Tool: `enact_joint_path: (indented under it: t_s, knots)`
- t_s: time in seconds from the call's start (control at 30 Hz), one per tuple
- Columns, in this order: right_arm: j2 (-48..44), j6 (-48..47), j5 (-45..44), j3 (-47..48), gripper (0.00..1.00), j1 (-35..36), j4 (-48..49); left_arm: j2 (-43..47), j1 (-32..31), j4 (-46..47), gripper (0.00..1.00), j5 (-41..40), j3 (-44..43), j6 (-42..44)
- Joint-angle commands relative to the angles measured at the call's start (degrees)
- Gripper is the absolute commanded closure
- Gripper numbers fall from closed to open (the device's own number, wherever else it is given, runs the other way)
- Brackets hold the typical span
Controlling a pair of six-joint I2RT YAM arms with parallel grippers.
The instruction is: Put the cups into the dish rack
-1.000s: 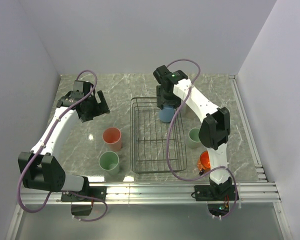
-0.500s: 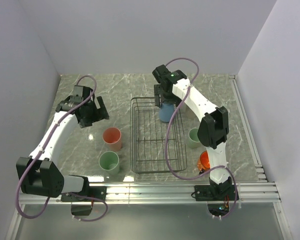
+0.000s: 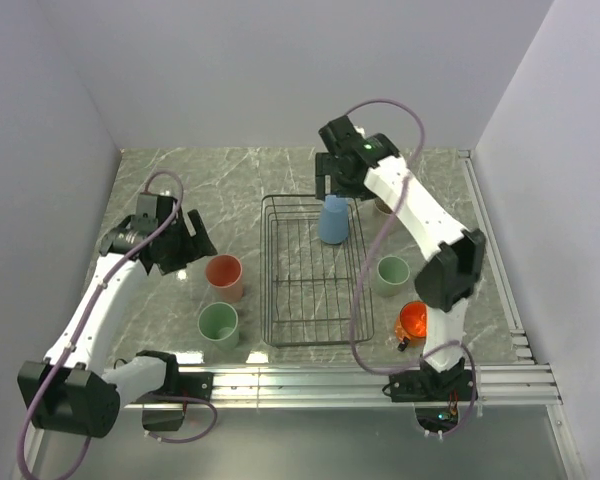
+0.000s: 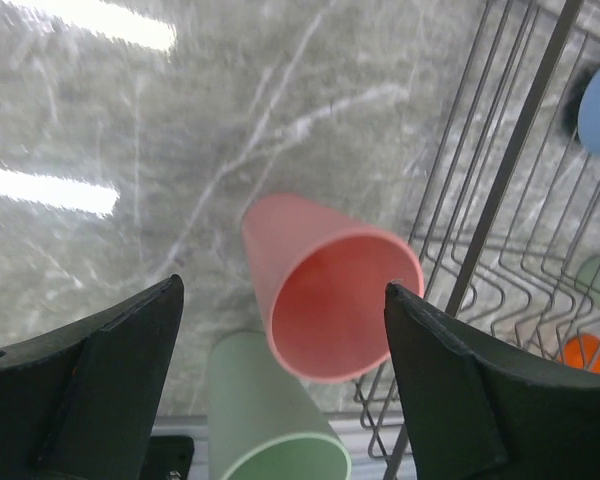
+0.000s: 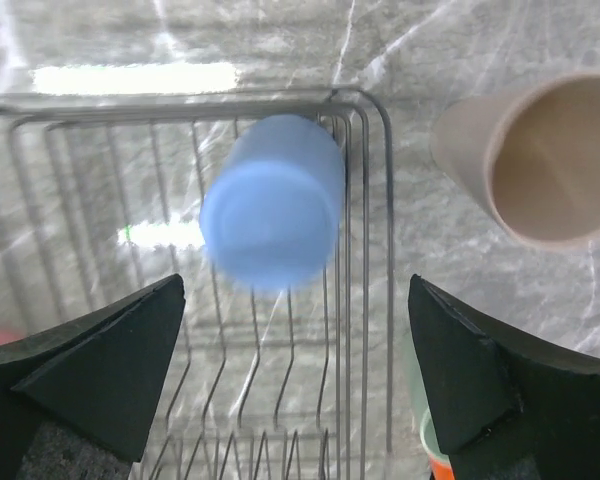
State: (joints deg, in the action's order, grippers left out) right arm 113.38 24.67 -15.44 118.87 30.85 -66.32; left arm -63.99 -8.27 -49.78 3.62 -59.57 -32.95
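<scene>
The blue cup (image 3: 333, 222) (image 5: 270, 205) stands upside down in the back right corner of the black wire dish rack (image 3: 267, 272) (image 5: 180, 103). My right gripper (image 3: 332, 190) (image 5: 295, 285) hangs open just above it, not touching. The salmon-pink cup (image 3: 225, 277) (image 4: 330, 295) and a pale green tumbler (image 3: 218, 325) (image 4: 270, 420) stand upright left of the rack. My left gripper (image 3: 190, 250) (image 4: 283, 290) is open, up and to the left of the pink cup, with nothing in it. A beige cup (image 3: 384, 206) (image 5: 540, 160) stands right of the rack's back corner.
A shorter pale green cup (image 3: 390, 275) and an orange mug (image 3: 413, 320) (image 4: 590, 355) stand on the marble table right of the rack. The rack's left rim (image 4: 525, 130) runs close to the pink cup. White walls close in the table on three sides.
My right gripper has opened and risen off the blue cup, which now stands alone in the rack. My left gripper has moved nearer and toward the pink cup.
</scene>
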Motion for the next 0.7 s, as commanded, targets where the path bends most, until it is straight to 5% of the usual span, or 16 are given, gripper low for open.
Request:
enact_joint_path:
  t_s: [0.0,0.27,0.37,0.4,0.53,0.67]
  knots:
    - [-10.54,0.56,1.64,-5.82,0.01,-0.27,3.39,2.63,-1.22,0.03,0.15,2.36,3.05,-3.17]
    - [-24.24,0.47,0.77,-23.05,0.00,-0.18,7.26,1.41,-3.68,4.86,0.21,1.31,9.64,-5.11]
    - [-26.71,1.61,-0.11,-24.91,0.00,-0.27,7.09,-1.66,-3.68,8.54,0.40,1.74,9.91,-3.79]
    - [-26.98,1.87,-0.38,-24.91,0.00,-0.27,6.65,-2.71,-3.68,8.99,0.57,1.83,9.65,-2.92]
    - [-28.47,3.54,-1.70,-23.86,0.00,-0.27,3.22,-9.21,-3.68,8.47,0.98,1.57,5.35,-0.02]
    - [-29.62,1.97,2.58,-23.87,0.00,-0.27,4.19,-10.28,-2.46,5.15,1.00,-0.18,-0.78,2.36]
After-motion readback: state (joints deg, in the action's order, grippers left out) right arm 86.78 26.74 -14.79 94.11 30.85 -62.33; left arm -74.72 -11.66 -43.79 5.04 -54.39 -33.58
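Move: The red cup stands about 5 cm to the right of the left hand, 2 cm back, its middle some 12 cm below. The green cup on that side is about 14 cm back and 4 cm right, at the same height. The rack's middle lies roughly 25 cm right, 1 cm farther out. From the right hand, the red cup is about 26 cm left and 16 cm back; the just-placed blue cup is almost straight below, some 11 cm down. The left fingers close from wide open and pinch the red cup's left wall at the rim, one finger inside the mouth, after the hand sinks about 7 cm, easing back 3 cm and then forward again, slightly right, and tipping to point more steeply down. The right hand, empty and open, backs off from the blue cup some 9 cm, drifting right and rising about 4 cm. ##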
